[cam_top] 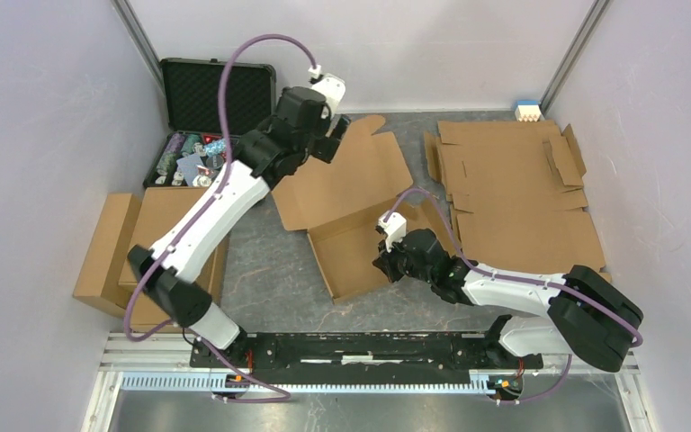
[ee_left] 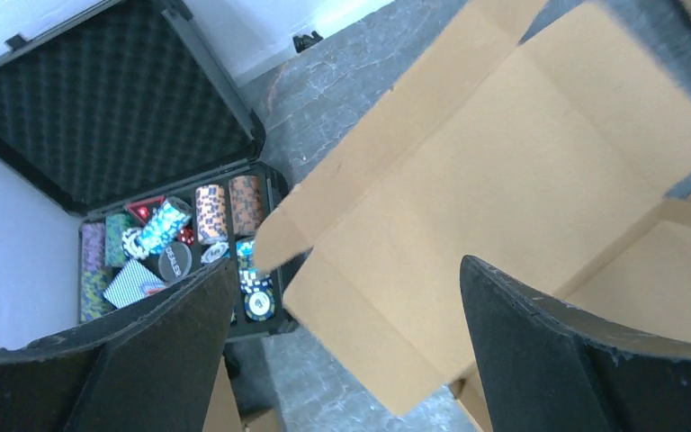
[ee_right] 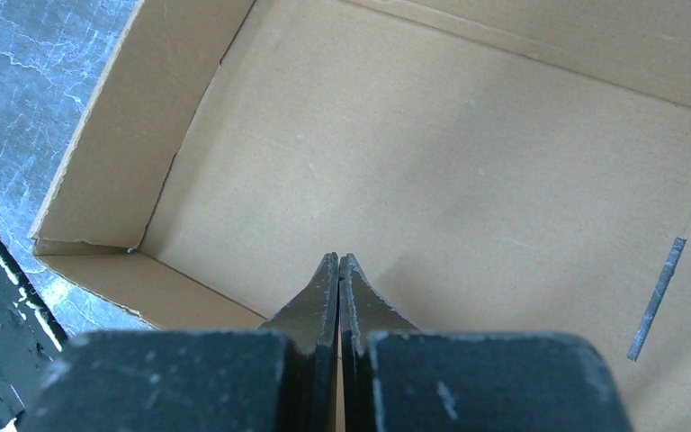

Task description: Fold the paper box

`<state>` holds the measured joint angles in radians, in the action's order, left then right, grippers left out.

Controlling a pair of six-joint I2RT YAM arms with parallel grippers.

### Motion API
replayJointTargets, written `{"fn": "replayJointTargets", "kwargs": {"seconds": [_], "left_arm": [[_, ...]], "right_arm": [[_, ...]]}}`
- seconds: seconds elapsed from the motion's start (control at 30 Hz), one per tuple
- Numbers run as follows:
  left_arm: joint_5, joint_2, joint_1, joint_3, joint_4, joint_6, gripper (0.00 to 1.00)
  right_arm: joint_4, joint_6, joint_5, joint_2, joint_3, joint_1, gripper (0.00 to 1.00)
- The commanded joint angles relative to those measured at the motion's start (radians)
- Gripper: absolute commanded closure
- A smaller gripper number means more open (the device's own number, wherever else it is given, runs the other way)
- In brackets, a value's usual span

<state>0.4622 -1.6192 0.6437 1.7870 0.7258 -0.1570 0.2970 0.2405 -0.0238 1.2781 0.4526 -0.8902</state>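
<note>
The paper box [cam_top: 346,193] lies mid-table as brown corrugated cardboard. Its shallow tray [cam_top: 355,261] has side walls raised, and the wide lid panel [ee_left: 504,180] slopes away behind it. My left gripper [cam_top: 336,137] hovers open over the lid's far left corner; in the left wrist view [ee_left: 346,270] the lid passes below the spread fingers [ee_left: 171,342] and touches neither. My right gripper [cam_top: 383,267] is shut and empty, with its tips [ee_right: 338,263] pointing down at the tray floor [ee_right: 468,153].
An open black case of poker chips [cam_top: 202,121] stands at the back left. Flat cardboard sheets [cam_top: 517,193] are stacked at the right, with a small blue and white object [cam_top: 526,110] behind them. Folded brown boxes [cam_top: 139,247] sit at the left under the left arm.
</note>
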Motion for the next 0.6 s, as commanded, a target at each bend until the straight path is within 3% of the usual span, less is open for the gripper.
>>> {"fn": "replayJointTargets", "kwargs": {"seconds": [0.0, 0.13, 0.3, 0.5, 0.57], "left_arm": [[-0.069, 0.195, 0.002, -0.087, -0.064, 0.203, 0.00], [-0.138, 0.372, 0.002, -0.341, -0.056, 0.412, 0.00], [-0.186, 0.590, 0.002, -0.769, -0.172, 0.645, 0.00], [-0.229, 0.705, 0.003, -1.116, -0.345, 0.815, 0.02], [-0.227, 0.702, 0.002, -1.179, -0.401, 0.843, 0.06]], "right_arm": [[-0.003, -0.022, 0.037, -0.025, 0.045, -0.006, 1.00], [-0.061, -0.050, 0.087, -0.076, 0.070, -0.006, 0.95], [-0.131, -0.075, 0.152, -0.164, 0.063, 0.001, 0.83], [-0.189, -0.092, 0.189, -0.267, 0.014, 0.032, 0.61], [-0.220, -0.089, 0.226, -0.298, 0.006, 0.046, 0.44]]}}
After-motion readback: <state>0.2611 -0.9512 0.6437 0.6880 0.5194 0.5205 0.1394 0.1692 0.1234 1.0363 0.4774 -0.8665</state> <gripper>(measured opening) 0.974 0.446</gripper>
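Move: The paper box's left wall lies some 18 cm back from the left gripper, about 1 cm to its right and 29 cm below. The box's lid hangs open some 3 cm ahead and 7 cm right of that hand, and the chip case is about 8 cm ahead and 27 cm left. From the right gripper the left wall is about 1 cm ahead and 16 cm left; the box's near wall is right beneath, 2 cm back and 2 cm left. Draw the open left gripper back from above the lid by about 17 cm, swinging slightly left; let it rise a touch, then plunge to end 20 cm lower beside the box's left wall, rolling its left side down some 30 degrees and tipping the fingers downward. Meanwhile lift the right gripper clear of the tray, a bit to the right, and open its shut fingers about halfway. ##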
